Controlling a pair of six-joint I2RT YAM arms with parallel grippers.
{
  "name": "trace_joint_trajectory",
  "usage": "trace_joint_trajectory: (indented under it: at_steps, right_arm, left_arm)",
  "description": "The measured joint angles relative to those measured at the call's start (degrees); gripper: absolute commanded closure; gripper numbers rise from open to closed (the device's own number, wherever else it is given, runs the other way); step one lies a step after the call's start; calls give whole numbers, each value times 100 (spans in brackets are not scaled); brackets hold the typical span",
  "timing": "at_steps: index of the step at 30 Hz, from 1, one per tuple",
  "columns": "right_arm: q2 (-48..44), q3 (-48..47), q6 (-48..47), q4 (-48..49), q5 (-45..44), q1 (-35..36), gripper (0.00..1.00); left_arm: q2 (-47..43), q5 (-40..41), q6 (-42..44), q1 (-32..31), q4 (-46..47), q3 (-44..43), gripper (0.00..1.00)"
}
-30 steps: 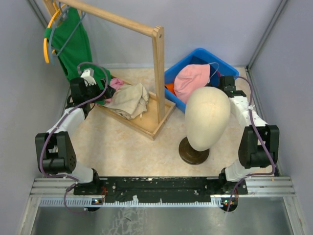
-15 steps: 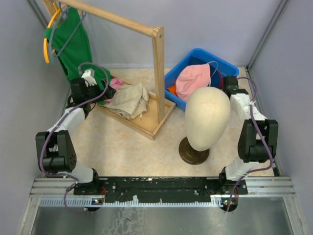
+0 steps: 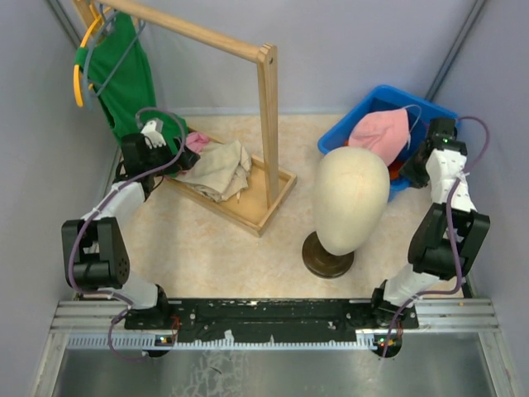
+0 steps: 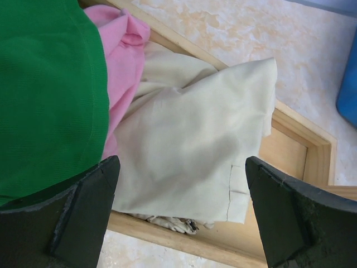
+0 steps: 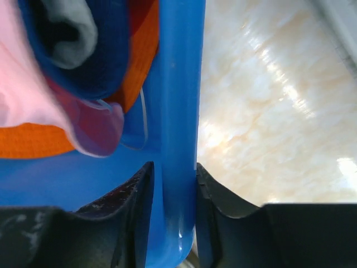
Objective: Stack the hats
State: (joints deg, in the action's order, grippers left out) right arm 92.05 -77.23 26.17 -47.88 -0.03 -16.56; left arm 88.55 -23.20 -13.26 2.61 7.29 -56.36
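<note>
The hats lie piled in a blue bin (image 3: 369, 106) at the back right. A pink hat (image 3: 382, 134) is on top. In the right wrist view the pink hat (image 5: 22, 84) lies over an orange one (image 5: 33, 142) and a navy one (image 5: 111, 67). My right gripper (image 3: 418, 168) is shut on the bin's wall (image 5: 178, 111), one finger inside and one outside. Far to the left, my left gripper (image 3: 178, 157) hangs open over a beige cloth (image 4: 189, 151), holding nothing.
A mannequin head (image 3: 351, 198) on a dark stand rises just in front of the bin, at its front left. A wooden rack (image 3: 267, 124) stands on a tray (image 3: 248, 211) holding beige and pink cloths (image 4: 125, 61). A green garment (image 3: 124, 74) hangs at the back left. Grey walls enclose the table.
My right gripper closed on the bin's wall and dragged the bin with the hats to the right, away from the rack. The left arm barely moved.
</note>
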Motion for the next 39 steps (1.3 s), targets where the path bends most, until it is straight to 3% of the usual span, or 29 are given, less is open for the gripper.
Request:
trace_joint_trajectory:
  at_steps: [4, 7, 12, 15, 19, 27, 33, 36, 39]
  right_arm:
    - [188, -616, -101, -20, -448, -127, 39]
    - [149, -743, -96, 35, -433, -122, 34]
    - [-170, -603, -15, 44, -225, -109, 30]
    - [-560, -442, 68, -31, -129, -81, 28]
    - [-859, -439, 138, -31, -42, -44, 27]
    - [-1071, -136, 247, 46, 81, -7, 25]
    - [-1189, 140, 297, 133, 190, 2, 25]
    - [-1320, 236, 304, 144, 214, 22, 25]
    - [-1370, 234, 302, 157, 210, 46, 25]
  left_arm:
    - [-236, -122, -37, 0, -24, 286, 1]
    - [-509, -151, -92, -44, -151, 566, 5]
    - [-1108, -138, -212, -358, -699, 1060, 40]
    - [-1322, -96, -321, -704, -1115, 1296, 53]
    - [-1381, -103, -592, -1110, -1521, 1545, 62]
    - [-1263, -28, -1397, -2063, -1864, 1818, 67]
    - [-271, -114, -1963, -2149, -892, 2006, 64]
    - [629, -527, -2192, -2127, -463, 1582, 65]
    - [1598, -638, -2277, -2142, -2, 564, 66]
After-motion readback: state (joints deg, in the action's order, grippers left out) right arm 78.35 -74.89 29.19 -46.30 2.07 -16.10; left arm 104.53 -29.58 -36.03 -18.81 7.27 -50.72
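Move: From the left hand, the tray's front edge, where it will be met, lies about 16 cm back, 14 cm to the right and 14 cm lower; the beige cloth is 2 cm back and 9 cm right, the rack post's foot 11 cm back and 26 cm right, both about 13 cm below. The right hand has the blue bin's rim between its fingers; from it the pink hat is 13 cm ahead and 9 cm left, the navy hat 15 cm ahead and 3 cm right, both slightly lower. Sweeping back some 19 cm, right and down, the left hand leaves the space over the cloths, tipping down about 35 degrees and closing most of the way. In front of the tray it reverses and pushes its front edge forward and a little right, fingertips against the board. Meanwhile the right fingers open, free the bin rim and rise about 7 cm, tilting up slightly. ##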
